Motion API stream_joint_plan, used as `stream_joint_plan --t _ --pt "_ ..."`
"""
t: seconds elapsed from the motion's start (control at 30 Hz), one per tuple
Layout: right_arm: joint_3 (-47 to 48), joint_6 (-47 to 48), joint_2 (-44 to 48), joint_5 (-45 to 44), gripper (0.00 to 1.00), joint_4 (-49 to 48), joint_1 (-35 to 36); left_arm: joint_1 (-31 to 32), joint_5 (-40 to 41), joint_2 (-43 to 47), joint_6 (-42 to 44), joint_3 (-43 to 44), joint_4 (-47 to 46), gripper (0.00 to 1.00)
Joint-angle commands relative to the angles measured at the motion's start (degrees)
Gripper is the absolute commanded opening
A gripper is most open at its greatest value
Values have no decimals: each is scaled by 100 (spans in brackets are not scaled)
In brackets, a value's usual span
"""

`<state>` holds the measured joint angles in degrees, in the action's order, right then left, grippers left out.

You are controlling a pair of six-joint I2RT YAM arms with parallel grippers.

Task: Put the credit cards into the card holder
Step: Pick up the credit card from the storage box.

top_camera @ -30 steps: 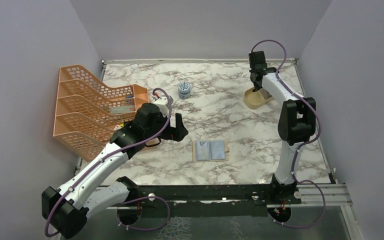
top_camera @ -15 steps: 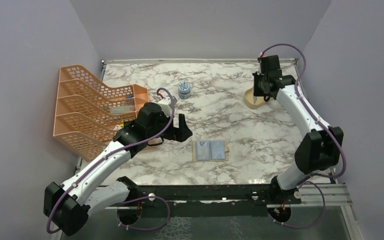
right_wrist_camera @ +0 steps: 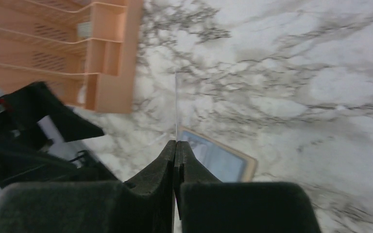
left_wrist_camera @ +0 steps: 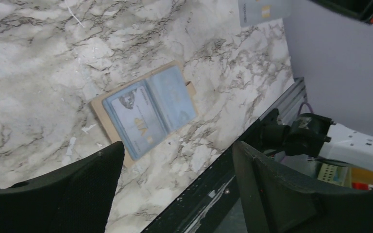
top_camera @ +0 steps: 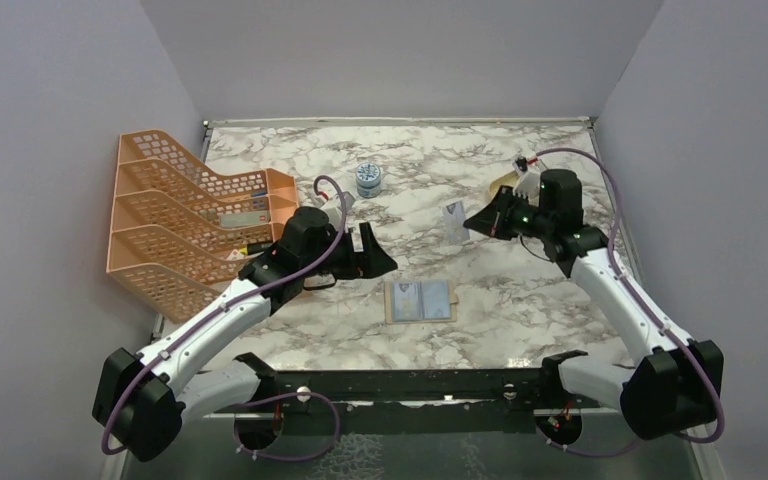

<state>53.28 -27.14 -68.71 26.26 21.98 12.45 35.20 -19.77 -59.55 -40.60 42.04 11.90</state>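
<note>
The card holder (top_camera: 420,300) lies open on the marble table, tan rim outward and pale blue pockets up; the left wrist view shows the card holder (left_wrist_camera: 145,109) with a pale blue card in one pocket. My right gripper (top_camera: 474,221) hovers behind and to the right of it, shut on a silvery credit card (top_camera: 453,222). In the right wrist view that credit card (right_wrist_camera: 176,104) stands edge-on from the right gripper (right_wrist_camera: 176,143), above the card holder (right_wrist_camera: 221,161). My left gripper (top_camera: 385,258) is open and empty just left of the holder; the left gripper (left_wrist_camera: 178,148) frames the table's near edge.
An orange tiered tray (top_camera: 175,225) fills the left side. A small round tin (top_camera: 368,178) stands at the back centre. A beige dish (top_camera: 503,184) peeks out behind the right arm. The black front rail (top_camera: 410,385) runs along the near edge.
The right arm has swung from the beige dish at the back right toward the centre, carrying a card. The left gripper has edged right toward the holder.
</note>
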Motion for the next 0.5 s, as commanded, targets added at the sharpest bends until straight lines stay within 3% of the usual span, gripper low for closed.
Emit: stream_joint_plan --t 0.0,0.23,0.37,0.47 --pt "-943 -1711 525 2010 1 -2162 29 -40 -366 -10 -1049 -73 -949 81" --pt "-2077 -3415 432 3256 1 -4640 47 -40 -135 157 -1781 -250 -1954 64" --pt "-2528 -4233 466 3306 1 -5798 165 -40 -139 159 -1927 -346 -2308 59" --pt "-2620 -4415 472 3154 1 -5990 316 -40 -245 64 -2073 -431 -2577 58"
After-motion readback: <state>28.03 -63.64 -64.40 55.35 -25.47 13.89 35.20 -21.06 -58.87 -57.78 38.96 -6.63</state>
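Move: Hanging roughly 15 cm above the table, the right hand already holds a credit card; the card holder lies some 13 cm back and 10 cm to its left, and the storage box about 18 cm ahead and 17 cm to its right, both some 15 cm below. From the open, empty left hand, the card is about 8 cm ahead, 15 cm right and level, while the holder lies 5 cm back, 7 cm right and 15 cm below. Sweeping back about 7.5 cm and some 6 cm left with a slight rise, the right hand keeps its pinch and brings the card towards the left hand and over towards the holder, turning some 40 degrees so its fingertips lift to nearly level. The left hand rises about 5.5 cm, eases right towards the card, tips its fingers up some 20 degrees and partly closes on nothing. ##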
